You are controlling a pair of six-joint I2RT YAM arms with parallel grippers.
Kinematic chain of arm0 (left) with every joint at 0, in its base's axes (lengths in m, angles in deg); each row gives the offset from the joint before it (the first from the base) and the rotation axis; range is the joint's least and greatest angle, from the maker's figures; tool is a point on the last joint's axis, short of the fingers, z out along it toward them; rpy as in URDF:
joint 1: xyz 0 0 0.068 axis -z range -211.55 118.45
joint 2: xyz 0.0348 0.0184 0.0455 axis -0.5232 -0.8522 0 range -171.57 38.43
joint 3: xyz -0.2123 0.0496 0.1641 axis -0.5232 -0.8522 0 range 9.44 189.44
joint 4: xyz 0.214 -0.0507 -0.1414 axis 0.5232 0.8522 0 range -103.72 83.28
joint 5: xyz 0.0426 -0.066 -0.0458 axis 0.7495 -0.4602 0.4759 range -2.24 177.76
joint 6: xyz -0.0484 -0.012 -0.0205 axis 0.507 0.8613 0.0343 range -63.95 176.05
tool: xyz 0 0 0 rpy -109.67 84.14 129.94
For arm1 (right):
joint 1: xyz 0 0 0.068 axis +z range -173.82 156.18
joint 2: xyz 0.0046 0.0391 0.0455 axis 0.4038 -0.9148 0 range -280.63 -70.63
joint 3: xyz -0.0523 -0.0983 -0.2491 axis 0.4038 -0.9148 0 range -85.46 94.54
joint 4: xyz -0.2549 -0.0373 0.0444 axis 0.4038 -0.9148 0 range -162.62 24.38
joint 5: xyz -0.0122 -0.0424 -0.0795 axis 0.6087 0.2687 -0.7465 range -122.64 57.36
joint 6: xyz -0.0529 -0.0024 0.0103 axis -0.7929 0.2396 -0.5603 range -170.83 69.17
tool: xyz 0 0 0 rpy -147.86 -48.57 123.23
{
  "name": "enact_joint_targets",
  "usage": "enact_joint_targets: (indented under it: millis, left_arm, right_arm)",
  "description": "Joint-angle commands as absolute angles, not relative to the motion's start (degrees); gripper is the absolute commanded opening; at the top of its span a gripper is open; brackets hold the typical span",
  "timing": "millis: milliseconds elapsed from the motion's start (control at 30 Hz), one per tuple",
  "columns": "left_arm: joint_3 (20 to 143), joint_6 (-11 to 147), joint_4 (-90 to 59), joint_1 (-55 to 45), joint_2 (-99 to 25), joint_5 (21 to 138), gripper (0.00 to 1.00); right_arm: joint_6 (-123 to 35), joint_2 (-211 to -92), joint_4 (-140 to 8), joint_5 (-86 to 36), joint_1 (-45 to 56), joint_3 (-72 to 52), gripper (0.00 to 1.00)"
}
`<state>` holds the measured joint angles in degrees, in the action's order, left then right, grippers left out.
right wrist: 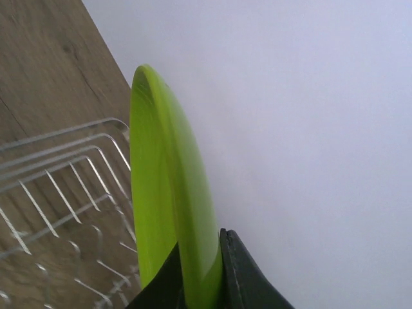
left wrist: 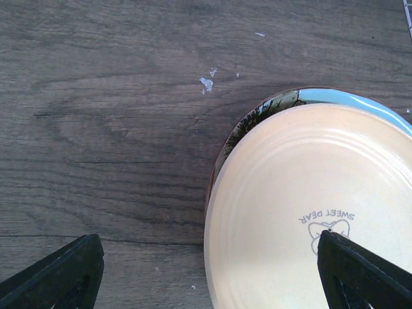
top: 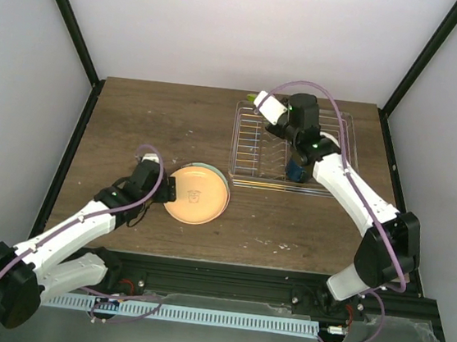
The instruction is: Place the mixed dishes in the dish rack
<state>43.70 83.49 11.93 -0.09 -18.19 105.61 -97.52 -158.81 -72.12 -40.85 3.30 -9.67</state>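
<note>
An orange-yellow plate [top: 197, 194] [left wrist: 302, 206] with a small bear print lies on the table, stacked on a mint plate [left wrist: 341, 98] of which only the rim shows. My left gripper [top: 169, 187] [left wrist: 212, 283] hangs open over the stack's left edge, one finger above the plate and one above the wood. My right gripper [top: 261, 102] [right wrist: 203, 270] is shut on the rim of a lime green plate [right wrist: 161, 193], held upright on edge above the far left part of the dish rack [top: 252, 145] [right wrist: 64, 167]. A dark blue mug [top: 294, 172] sits in the rack.
The silver wire rack stands at the back right of the wooden table [top: 135, 119], near the white back wall. A dark reddish rim [left wrist: 219, 167] peeks out under the stacked plates. Small white flecks [left wrist: 206, 82] lie on the wood.
</note>
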Motion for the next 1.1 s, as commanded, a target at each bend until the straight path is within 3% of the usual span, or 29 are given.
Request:
enact_joint_targets:
  millis: [0,233,1067]
  left_arm:
    - [42.7,83.5,10.8,-0.4,-17.3,105.6,0.92]
    - [42.5,83.3,10.8,-0.6,-17.4,105.4,0.92]
    - [43.2,83.3,12.4,-1.2,-16.7,105.8,0.93]
  right_arm:
    - [-118.0,-159.2,-66.3,-43.2,2.6,-11.6,0.01]
    - [-131.5,-159.8,-58.8,-43.8,1.2,-17.7,0.01]
    - [-133.6,-169.5,-62.6,-38.3,-2.6,-13.4,0.01]
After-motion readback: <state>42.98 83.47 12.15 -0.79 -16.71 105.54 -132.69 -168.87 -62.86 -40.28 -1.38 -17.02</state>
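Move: The right gripper holds the green plate high over the dish rack; the plate slots lie nearly straight below the hand, about 25 cm down and some 4 cm farther out. In the rack the blue mug stands about 8 cm to the hand's right and 7 cm back, the white bowl roughly 15 cm right and level with it, both about 25 cm lower. From the idle left gripper the slots lie about 23 cm ahead, 32 cm right and 6 cm lower. Lower the right gripper about 11 cm towards the rack's plate slots, easing it forward 3 to 4 cm and a little to the right. Early on, roll the wrist some 35 degrees so its left side dips, and swing it slightly counter-clockwise; keep the green plate pinched by its rim throughout. ##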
